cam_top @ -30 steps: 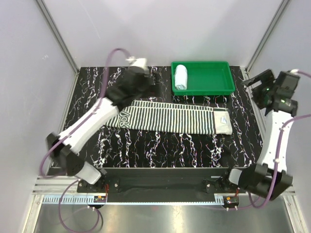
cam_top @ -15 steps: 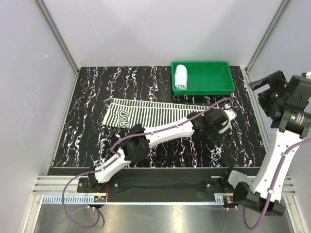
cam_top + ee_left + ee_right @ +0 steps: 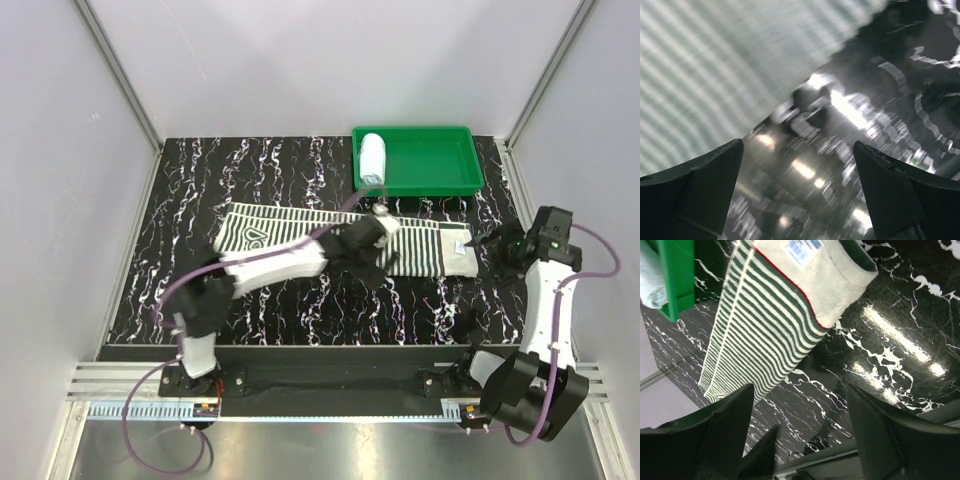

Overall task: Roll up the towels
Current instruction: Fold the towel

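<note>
The striped towel point(image 3: 415, 248) lies flat and unrolled across the middle of the table, its cream end with a label point(image 3: 802, 249) pointing right. The pale blue towel point(image 3: 372, 158) sits rolled in the left end of the green tray point(image 3: 432, 165). My left gripper point(image 3: 372, 245) hovers over the striped towel's near edge, right of its middle. In the blurred left wrist view its fingers point(image 3: 700, 185) stand wide apart over the marble, with nothing between them. My right gripper point(image 3: 495, 250) hovers just off the towel's right end, and stands open and empty point(image 3: 800, 430).
The green tray point(image 3: 677, 275) stands at the back right, close behind the striped towel, with the blue towel point(image 3: 650, 280) inside. Metal frame posts rise at the back corners. The table's right edge runs just beyond my right gripper.
My left arm swung from the back left to the striped towel's right end, then drew back toward its middle. My right arm came down from the far right to the towel's right end.
</note>
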Robot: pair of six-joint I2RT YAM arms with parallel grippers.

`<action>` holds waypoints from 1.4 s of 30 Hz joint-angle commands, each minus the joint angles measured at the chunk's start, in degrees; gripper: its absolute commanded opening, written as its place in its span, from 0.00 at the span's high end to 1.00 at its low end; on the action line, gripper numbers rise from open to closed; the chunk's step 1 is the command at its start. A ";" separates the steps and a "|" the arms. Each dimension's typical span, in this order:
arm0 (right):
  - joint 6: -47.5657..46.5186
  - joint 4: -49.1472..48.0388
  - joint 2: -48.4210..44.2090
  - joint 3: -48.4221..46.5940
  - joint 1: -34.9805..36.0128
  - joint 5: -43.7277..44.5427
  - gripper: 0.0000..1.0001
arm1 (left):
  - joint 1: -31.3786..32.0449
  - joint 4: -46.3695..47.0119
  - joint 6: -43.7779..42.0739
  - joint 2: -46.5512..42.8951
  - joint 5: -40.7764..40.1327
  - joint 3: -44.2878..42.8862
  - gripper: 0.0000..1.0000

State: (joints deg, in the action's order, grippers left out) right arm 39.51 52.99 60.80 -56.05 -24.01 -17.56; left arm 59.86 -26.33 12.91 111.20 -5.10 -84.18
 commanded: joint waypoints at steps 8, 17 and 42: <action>5.41 -16.25 6.26 9.20 -0.34 2.44 0.33 | -16.86 -6.27 5.55 -41.74 -1.40 14.39 0.01; 6.02 -24.07 15.13 12.19 -1.92 6.22 0.36 | -28.47 -13.93 3.62 -55.20 -1.40 20.10 0.01; 4.97 -34.00 25.25 16.59 -4.73 1.66 0.51 | -37.09 -10.24 3.79 -55.56 3.96 25.82 0.01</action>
State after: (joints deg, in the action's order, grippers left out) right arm 44.86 20.71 86.30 -40.91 -28.67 -15.16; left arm 23.22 -38.92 17.04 55.75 -2.26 -58.48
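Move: The striped towel's near right corner is about 16 cm below the right gripper, some 4 cm farther out and 5 cm to its right. The white label lies 6 cm beyond that corner and 4 cm left of it; the green box stands roughly 33 cm ahead of the right gripper and 10 cm left. From the left gripper, the lettering lies about 31 cm left, 8 cm ahead and 7 cm below, and the towel's near left corner 41 cm left, 5 cm ahead. Lower the right gripper some 15 cm, easing it a little forward and right, and narrow its fingers to about half open so they straddle the towel's near right corner without shutting. Meanwhile sweep the open left gripper about 29 cm left towards the lettered end, up over 20 cm then down again by 7 cm, turning it about 35 degrees counter-clockwise, and hold it there above the towel. ##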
